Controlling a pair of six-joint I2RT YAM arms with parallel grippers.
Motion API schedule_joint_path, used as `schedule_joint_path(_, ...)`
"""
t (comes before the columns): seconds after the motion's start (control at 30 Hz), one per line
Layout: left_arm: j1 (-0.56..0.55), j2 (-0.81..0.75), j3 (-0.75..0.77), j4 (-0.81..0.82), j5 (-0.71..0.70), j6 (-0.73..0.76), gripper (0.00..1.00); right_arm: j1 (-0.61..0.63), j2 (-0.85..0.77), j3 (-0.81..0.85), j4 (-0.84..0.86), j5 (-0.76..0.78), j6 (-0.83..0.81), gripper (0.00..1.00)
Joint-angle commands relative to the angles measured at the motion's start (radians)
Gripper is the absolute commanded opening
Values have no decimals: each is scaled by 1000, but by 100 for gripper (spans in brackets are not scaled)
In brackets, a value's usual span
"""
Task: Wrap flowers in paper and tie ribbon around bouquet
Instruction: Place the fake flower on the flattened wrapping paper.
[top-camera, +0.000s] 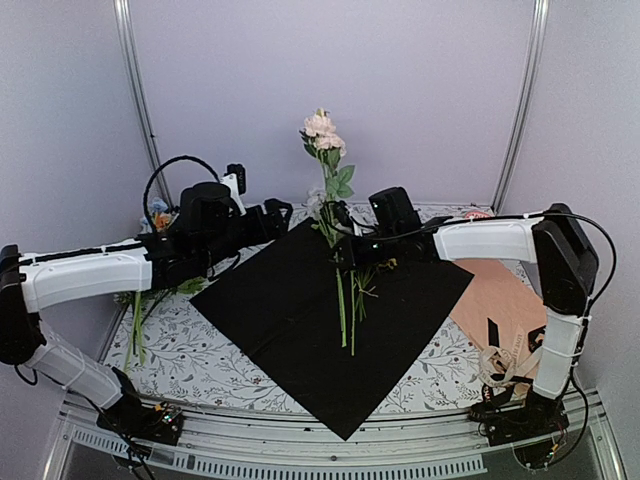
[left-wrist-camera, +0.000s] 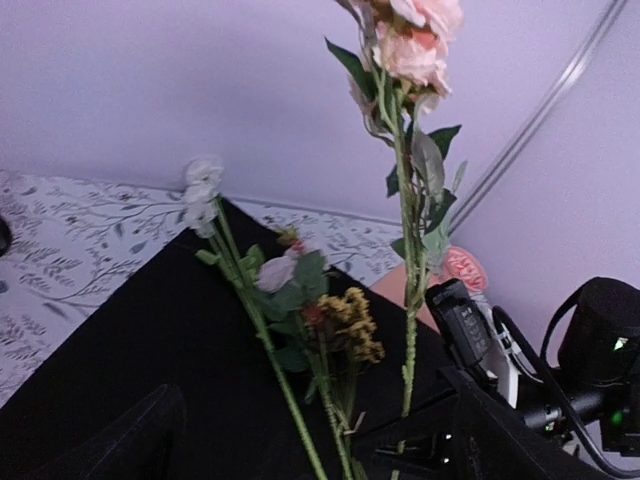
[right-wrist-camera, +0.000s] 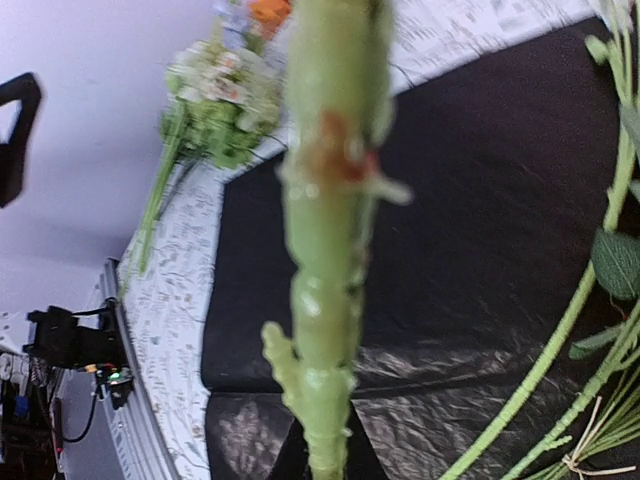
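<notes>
The black paper (top-camera: 300, 300) lies as a diamond on the table. One pink flower (top-camera: 322, 135) stands upright over the paper's far corner, and my right gripper (top-camera: 345, 248) is shut on its stem (right-wrist-camera: 335, 250). More flowers (top-camera: 347, 300) lie on the paper: a white-bloomed stem (left-wrist-camera: 240, 280) and a small yellow sprig (left-wrist-camera: 352, 322). My left gripper (top-camera: 280, 212) hangs open just left of the upright stem (left-wrist-camera: 410, 300), its fingers (left-wrist-camera: 120, 440) spread wide and holding nothing. The cream ribbon (top-camera: 505, 365) lies at the right, by the right arm's base.
A peach-tan sheet (top-camera: 500, 300) with a dark strap (top-camera: 495, 330) lies under the paper's right corner. A leftover bunch (right-wrist-camera: 215, 100) and loose green stems (top-camera: 135, 320) sit at the table's left side. The tablecloth (top-camera: 200, 350) has a leaf print.
</notes>
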Motion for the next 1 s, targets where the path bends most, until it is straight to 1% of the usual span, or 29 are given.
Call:
schedule_joint_path(0.0,110,-54,-82,-304,-92,-67,93,-11,136,83,-154,57,34,1)
schedule_joint_path(0.17,165,-77,-181,-292,-67,-49,93,-23,223,113,-173,84,56,6)
schedule_joint_path(0.3,191,-50,-209,-281,-47,-16,93,-31,253,139,-172,78,86,12)
schedule_joint_path(0.43,214,16,-198,-302,-29,36,93,-47,264,152,-170,58,122,16)
schedule_joint_path(0.53,229,73,-179,-328,-7,81,93,-50,252,144,-174,49,132,27)
schedule_joint_path(0.63,241,126,-168,-352,0,104,93,-49,200,113,-169,27,136,34)
schedule_joint_path(0.7,259,153,-175,-345,13,114,91,-48,147,86,-172,29,131,39)
schedule_joint_path(0.73,270,165,-178,-339,26,120,88,-49,119,68,-178,48,124,40)
schedule_joint_path(0.77,282,176,-176,-334,40,127,83,-50,87,47,-186,76,118,41)
schedule_joint_path(0.83,294,199,-154,-328,57,159,69,-65,40,-5,-194,121,102,42)
schedule_joint_path(0.9,300,238,-92,-328,73,226,62,-87,23,-42,-209,151,89,42)
schedule_joint_path(0.97,323,298,-23,-336,83,272,55,-94,29,-42,-257,207,65,40)
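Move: The right hand still grips the upright pink peony by its stem. The middle of the black paper it is bound for lies some 15 cm below, 3 cm back and 3 cm left; the laid white flower is about 7 cm ahead and 3 left, the small yellow flower about 8 ahead and 5 right. From the empty left hand the flower pile lies about 24 cm left, 8 ahead and 24 down, the mug 16 left and 21 ahead. Down goes the right hand some 12 cm with the peony towards the black paper; its fingers then part to nearly half open and let go of the stem, and it rises about 4 cm, edging right. The left hand drops about 22 cm and swings 14 cm left towards the flower pile, tipping its fingers down and narrowing them to some 60% open. ##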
